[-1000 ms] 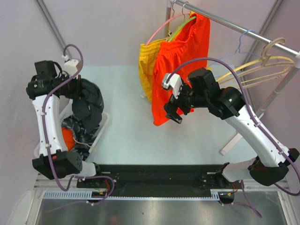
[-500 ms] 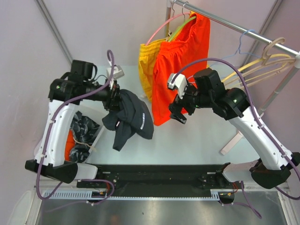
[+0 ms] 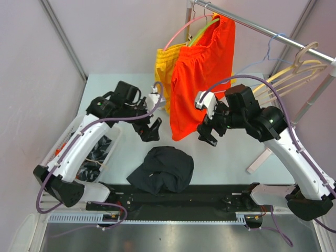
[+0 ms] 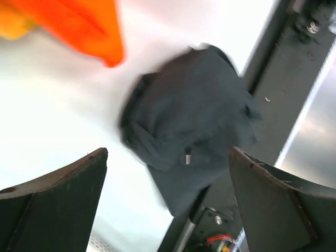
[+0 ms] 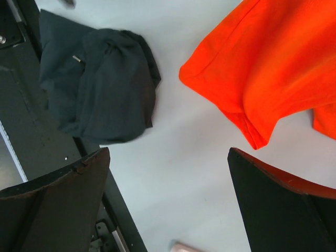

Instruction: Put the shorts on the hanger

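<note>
The dark shorts (image 3: 161, 170) lie in a crumpled heap on the table's near edge, partly over the black base rail; they also show in the left wrist view (image 4: 194, 121) and the right wrist view (image 5: 100, 79). My left gripper (image 3: 149, 131) (image 4: 167, 157) hovers open above and behind them, holding nothing. My right gripper (image 3: 209, 134) (image 5: 168, 155) is open over bare table, beside the hem of the orange shorts. The light-blue wire hanger (image 3: 273, 47) hangs bare on the clothes rail at the back right.
Orange shorts (image 3: 202, 68) and yellow shorts (image 3: 165, 68) hang from the rail (image 3: 252, 25) on pink and green hangers. Cream hangers (image 3: 294, 68) hang further right. A white basket (image 3: 65, 144) holding more clothes sits at the left. The rack's foot (image 3: 260, 160) rests on the table.
My left arm swung from the basket to the middle carrying the dark shorts, then opened; the shorts dropped onto the table's near edge. The right arm shifted slightly right.
</note>
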Available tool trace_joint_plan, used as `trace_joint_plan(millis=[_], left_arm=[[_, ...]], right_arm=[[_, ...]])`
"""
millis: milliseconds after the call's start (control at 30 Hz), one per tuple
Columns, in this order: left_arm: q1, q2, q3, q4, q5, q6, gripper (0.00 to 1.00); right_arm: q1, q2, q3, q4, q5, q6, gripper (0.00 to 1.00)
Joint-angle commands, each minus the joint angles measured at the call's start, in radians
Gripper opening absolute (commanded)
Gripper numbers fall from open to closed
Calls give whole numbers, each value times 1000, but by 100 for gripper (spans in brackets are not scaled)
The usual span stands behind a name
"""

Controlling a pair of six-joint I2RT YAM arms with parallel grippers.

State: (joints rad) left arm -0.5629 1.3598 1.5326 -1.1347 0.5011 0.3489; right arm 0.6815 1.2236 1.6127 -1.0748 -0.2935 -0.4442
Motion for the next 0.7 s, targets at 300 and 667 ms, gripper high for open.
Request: trace_joint_plan(millis=[300, 667], left_arm=[[228, -478, -446, 292, 158, 86, 100], [695, -430, -371, 225, 512, 61, 98]], right_arm=[[188, -4, -140, -45, 97, -122, 100], [320, 212, -149, 326, 77, -27, 94]])
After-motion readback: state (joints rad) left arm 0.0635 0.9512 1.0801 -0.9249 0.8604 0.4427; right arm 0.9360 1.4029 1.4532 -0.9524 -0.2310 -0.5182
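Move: The black shorts lie bunched on the table's near edge, about 10 cm back, 20 cm left and 28 cm below the right gripper. From the left gripper they are roughly 9 cm back, 4 cm right and 22 cm down. The hanging orange shorts are some 17 cm ahead and 3 cm left of the right gripper, at about its height. The white bin stands 36 cm left of the black shorts and 5 cm farther out. Bring the open right gripper back about 4 cm first, then swing it left while dropping nearly 10 cm overall towards the far right part of the black shorts, fingers tipping steeper. Keep the left gripper wide open and clear it some 11 cm left towards the bin, dipping back midway, turning counter-clockwise as its fingers lift shallower. ##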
